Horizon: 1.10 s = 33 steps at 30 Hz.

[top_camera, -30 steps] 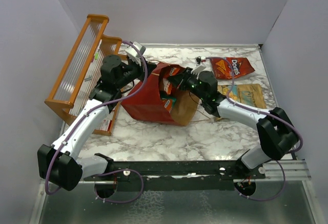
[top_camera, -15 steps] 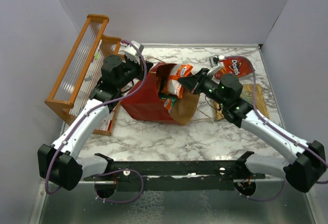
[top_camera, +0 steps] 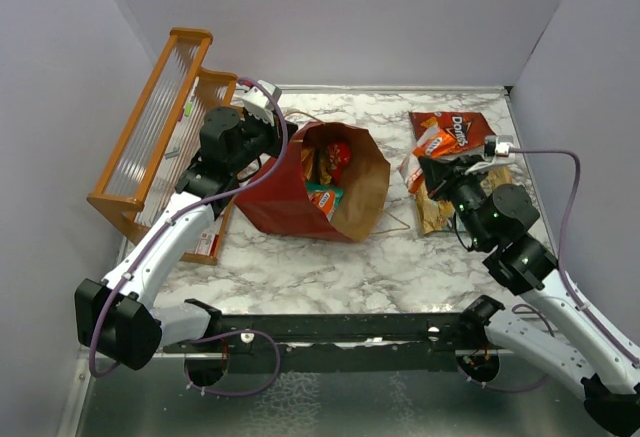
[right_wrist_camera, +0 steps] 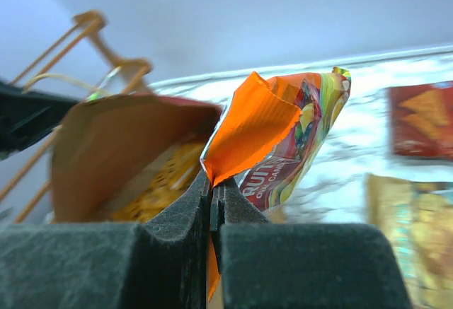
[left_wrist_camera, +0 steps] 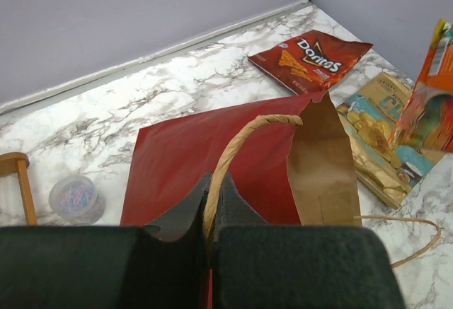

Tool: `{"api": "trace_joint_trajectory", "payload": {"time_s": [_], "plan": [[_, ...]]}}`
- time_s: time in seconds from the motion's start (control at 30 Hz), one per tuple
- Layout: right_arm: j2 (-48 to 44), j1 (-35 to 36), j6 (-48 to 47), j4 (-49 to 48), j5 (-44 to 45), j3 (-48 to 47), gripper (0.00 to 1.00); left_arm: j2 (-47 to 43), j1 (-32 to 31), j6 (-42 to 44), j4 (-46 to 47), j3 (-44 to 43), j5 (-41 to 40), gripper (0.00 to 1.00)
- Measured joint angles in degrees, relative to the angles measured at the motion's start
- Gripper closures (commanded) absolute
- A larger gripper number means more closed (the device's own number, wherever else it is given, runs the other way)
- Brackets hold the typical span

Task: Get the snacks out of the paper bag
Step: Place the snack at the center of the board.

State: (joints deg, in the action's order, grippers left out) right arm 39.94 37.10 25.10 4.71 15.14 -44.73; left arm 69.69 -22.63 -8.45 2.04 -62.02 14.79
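The paper bag [top_camera: 290,197] lies tipped on the marble, dark red outside and brown inside, with its mouth facing right. My left gripper [top_camera: 280,139] is shut on its twine handle [left_wrist_camera: 241,139] at the bag's left rim. A small red packet [top_camera: 338,157] and a teal packet [top_camera: 322,199] show inside the mouth. My right gripper [top_camera: 432,164] is shut on the top edge of an orange packet [top_camera: 434,143], which hangs to the right of the bag [right_wrist_camera: 113,146]. That packet [right_wrist_camera: 276,125] is over the dark red Doritos bag [top_camera: 462,127] and the orange-yellow chip bag [top_camera: 438,212].
An orange wooden rack [top_camera: 160,127] leans at the back left, close behind my left arm. A small clear tub [left_wrist_camera: 74,197] sits on the marble beyond the bag. The second twine handle [top_camera: 395,225] trails on the table at the bag's mouth. Walls close in the table on three sides.
My right gripper has drawn back out of the bag's mouth and swung right, carrying the orange packet over the Doritos bag. The left gripper has kept its hold on the handle.
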Motion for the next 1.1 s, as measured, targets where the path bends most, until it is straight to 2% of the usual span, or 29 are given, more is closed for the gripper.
{"api": "trace_joint_trajectory", "payload": {"time_s": [0.2,0.4,0.47,0.63,0.83,1.1], "plan": [[-0.52,-0.02,-7.93,0.63,13.51,-0.35,0.99,0.00,0.00,0.00,-0.02,-0.02,-0.11,1.00],[8.15,-0.07,-11.87,-0.87,25.68,-4.52,0.99,0.00,0.00,0.00,-0.02,-0.02,-0.11,1.00],[11.15,-0.74,-11.87,-1.99,27.08,-4.87,0.99,0.00,0.00,0.00,-0.02,-0.02,-0.11,1.00],[19.58,-8.48,-7.56,-2.95,23.96,-5.62,0.99,-0.07,-0.02,-0.04,0.02,-0.02,-0.09,1.00],[30.97,-21.29,1.07,-6.38,13.90,-9.01,0.99,-0.70,-0.50,-0.07,0.00,-0.02,-0.11,1.00],[48.41,-28.83,10.82,-14.36,4.00,-17.92,0.99,-1.18,-0.66,-0.04,0.00,-0.02,-0.15,1.00]]}}
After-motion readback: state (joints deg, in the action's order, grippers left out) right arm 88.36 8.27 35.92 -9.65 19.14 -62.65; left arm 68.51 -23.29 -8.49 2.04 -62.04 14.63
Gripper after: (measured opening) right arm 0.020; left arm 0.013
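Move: The right hand already holds the orange snack in the air. The Doritos bag it is taken towards lies about 37 cm ahead, 18 cm to its right and 30 cm down; the gold chips bag is some 17 cm ahead, 17 cm right, also on the table. The red paper bag stands roughly 27 cm left, 10 cm ahead, 22 cm lower. From the left hand the Doritos lie about 27 cm ahead, 50 cm right, 30 cm down. Keep the right fingers shut on the orange snack and swing it right, away from the paper bag, nearly level for the first 7 cm, then carry it forward and down towards the Doritos bag, some 23 cm forward in all and 10 cm lower. Turn the wrist about 35 degrees clockwise on the way and let the fingers tip down towards the end. ##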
